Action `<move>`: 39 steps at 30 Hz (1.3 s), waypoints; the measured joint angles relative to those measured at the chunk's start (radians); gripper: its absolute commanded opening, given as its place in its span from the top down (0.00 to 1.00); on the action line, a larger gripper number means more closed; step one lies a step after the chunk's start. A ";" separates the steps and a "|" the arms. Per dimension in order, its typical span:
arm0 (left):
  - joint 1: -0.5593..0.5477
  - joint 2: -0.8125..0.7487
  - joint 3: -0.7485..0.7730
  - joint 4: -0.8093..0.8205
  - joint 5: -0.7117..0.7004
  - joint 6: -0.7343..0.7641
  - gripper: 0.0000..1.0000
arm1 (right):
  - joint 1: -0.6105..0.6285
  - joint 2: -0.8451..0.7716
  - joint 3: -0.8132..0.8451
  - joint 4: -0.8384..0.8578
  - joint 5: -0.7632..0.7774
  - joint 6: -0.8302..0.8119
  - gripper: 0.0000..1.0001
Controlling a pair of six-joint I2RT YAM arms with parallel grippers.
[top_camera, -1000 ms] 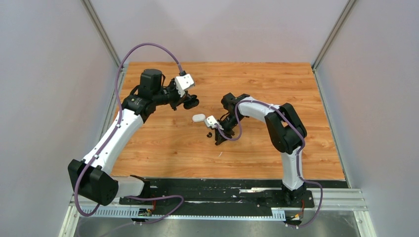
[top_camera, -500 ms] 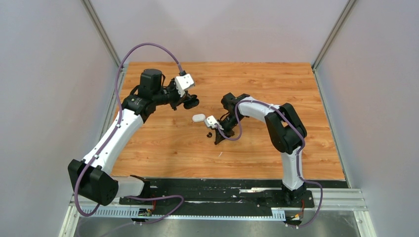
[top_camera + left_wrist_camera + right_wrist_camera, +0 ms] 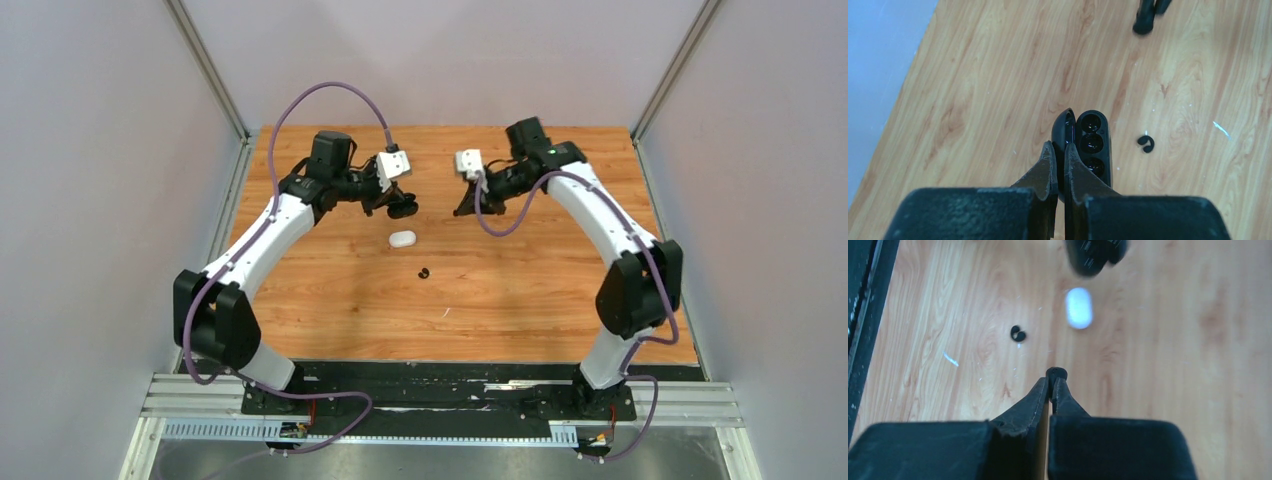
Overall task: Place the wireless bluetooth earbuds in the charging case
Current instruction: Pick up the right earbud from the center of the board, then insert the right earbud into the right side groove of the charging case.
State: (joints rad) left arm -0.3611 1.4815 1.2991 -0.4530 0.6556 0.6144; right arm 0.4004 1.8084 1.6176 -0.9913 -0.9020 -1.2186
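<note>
An open black charging case point(image 3: 1093, 145) hangs above the table, its sockets facing up. My left gripper point(image 3: 1058, 150) is shut on the case's lid point(image 3: 1064, 131); from above the case point(image 3: 403, 208) sits at the left arm's tip. My right gripper point(image 3: 1052, 382) is shut on a tiny black earbud point(image 3: 1056, 373), raised above the wood, to the right of the case and apart from it point(image 3: 466, 204). A second black earbud point(image 3: 423, 272) lies loose on the table, also visible from both wrists point(image 3: 1146, 143) point(image 3: 1018, 333).
A closed white oval case point(image 3: 402, 238) lies on the wooden table point(image 3: 560, 280) below the held black case, also seen as a white case point(image 3: 1079, 307) in the right wrist view. Grey walls close in the sides.
My right gripper has shut on a black earbud, lifted off the table and swung to the far side. The left arm has shifted slightly right with the black case.
</note>
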 measured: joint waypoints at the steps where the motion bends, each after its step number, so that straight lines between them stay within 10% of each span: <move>1: -0.002 0.029 0.018 0.011 0.016 0.014 1.00 | -0.020 -0.035 0.025 0.002 -0.013 0.033 1.00; 15: -0.113 0.158 0.159 0.130 0.224 0.148 1.00 | -0.043 -0.161 0.153 0.078 -0.153 0.395 1.00; 39: -0.145 0.151 0.166 0.143 0.267 0.133 1.00 | -0.010 -0.139 0.092 0.099 -0.102 0.352 1.00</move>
State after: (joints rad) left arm -0.5056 1.6329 1.4654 -0.3096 0.9230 0.7475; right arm 0.3904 1.6695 1.7096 -0.8925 -1.0039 -0.8665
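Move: The black charging case, open in the left fingers, lies about 12 cm left of the right hand, 2 cm ahead and 4 cm above. The black earbud already pinched by the right fingers is about 13 cm to the left hand's right, 3 cm back and 5 cm below. On the table, 15 cm under the right hand, are the white case, 15 cm left and 5 cm ahead, and the other black earbud, 10 cm left and 3 cm back. The pinched earbud goes up with the right hand, quickly, by some 13 cm while the fingers tilt upward, then eases down about 3 cm onto the case's slots. The left hand brings the open case about 10 cm right to meet it, rising some 5 cm and swinging about 25 degrees clockwise before it holds still. Both grips stay shut. ##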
